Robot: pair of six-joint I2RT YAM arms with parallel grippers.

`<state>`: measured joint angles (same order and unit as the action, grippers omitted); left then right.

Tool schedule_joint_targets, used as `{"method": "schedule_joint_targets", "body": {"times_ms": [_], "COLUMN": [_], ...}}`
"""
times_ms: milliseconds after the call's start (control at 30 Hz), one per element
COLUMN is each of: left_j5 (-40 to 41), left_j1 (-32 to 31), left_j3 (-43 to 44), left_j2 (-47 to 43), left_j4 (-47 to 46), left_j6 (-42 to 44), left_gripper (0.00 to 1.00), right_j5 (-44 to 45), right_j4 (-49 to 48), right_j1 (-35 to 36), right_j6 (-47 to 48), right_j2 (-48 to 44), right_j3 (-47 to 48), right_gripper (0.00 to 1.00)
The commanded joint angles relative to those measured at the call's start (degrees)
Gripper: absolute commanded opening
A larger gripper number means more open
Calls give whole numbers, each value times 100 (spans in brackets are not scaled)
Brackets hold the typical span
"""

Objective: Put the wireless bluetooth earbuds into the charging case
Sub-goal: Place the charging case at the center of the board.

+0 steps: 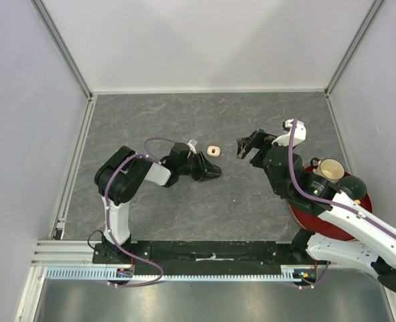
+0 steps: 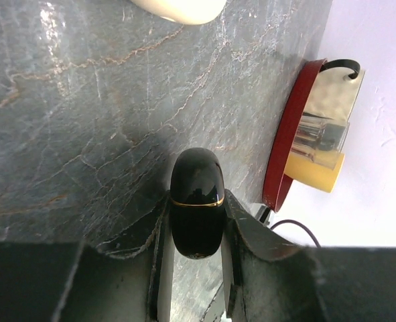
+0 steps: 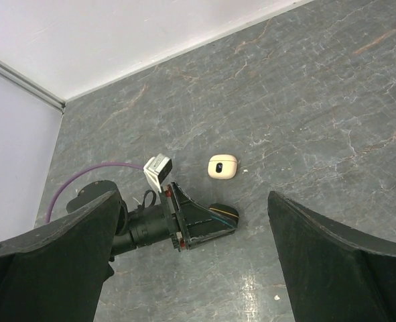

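Note:
A glossy black charging case (image 2: 196, 176) with a thin gold seam line sits between the two fingers of my left gripper (image 2: 196, 221), which is shut on it low over the grey table. Its lid looks closed. From above, the same black case (image 1: 215, 170) shows at the tip of the left gripper (image 1: 211, 169). A cream charging case (image 1: 214, 150) with a small dark window lies on the table just beyond it. My right gripper (image 1: 246, 147) hangs open to the right of both cases, holding nothing. The earbuds are not visible in any view.
A red tray (image 1: 303, 218) at the right holds a cream mug (image 1: 330, 169) and a dark green cup (image 1: 352, 187). White walls and metal rails (image 1: 77, 157) close in the grey table on three sides.

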<state>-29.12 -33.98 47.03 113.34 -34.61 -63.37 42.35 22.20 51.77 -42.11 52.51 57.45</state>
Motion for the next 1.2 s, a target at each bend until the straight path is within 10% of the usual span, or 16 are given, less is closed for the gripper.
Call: {"method": "schedule_joint_targets", "body": {"times_ms": [0,600,1167], "left_j5": [170,285,697], "left_j1": [5,5,-12], "left_j3": [-167,-615,-1327], "left_j2": [22,-356,-1971], "left_j4": [-187,86,1184], "left_j6": [-360,-175,597], "left_gripper": [25,61,69], "right_j5": [-7,-113,-297], "right_j4": [83,74,57], "right_j1": [-44,-149,-193], "right_j6": [71,106,106], "right_j2": [-4,31,198], "right_j3": [-32,-32,-23], "right_gripper": [98,98,98]}}
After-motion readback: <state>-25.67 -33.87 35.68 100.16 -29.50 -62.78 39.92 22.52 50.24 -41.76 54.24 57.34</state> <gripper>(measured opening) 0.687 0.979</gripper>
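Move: The left hand already holds the black charging case low over the board, just at its fingertips, the case's middle about 1 cm to the right of the hand point and 1 cm below it, level fore and aft. The white case lies some 6 cm ahead of this hand, about straight in line and roughly 2 cm lower. From the idle right hand the black case is about 12 cm to the left, 4 cm ahead and 29 cm below. Settling down barely half a centimetre with the black case, the left hand opens its fingers to about twice their gap and lets go of the case. It then draws back and to the left together, away from the case towards its own base side, about 5 cm in all and rising only about 1 cm, the fingers still pointing rightwards and down. ##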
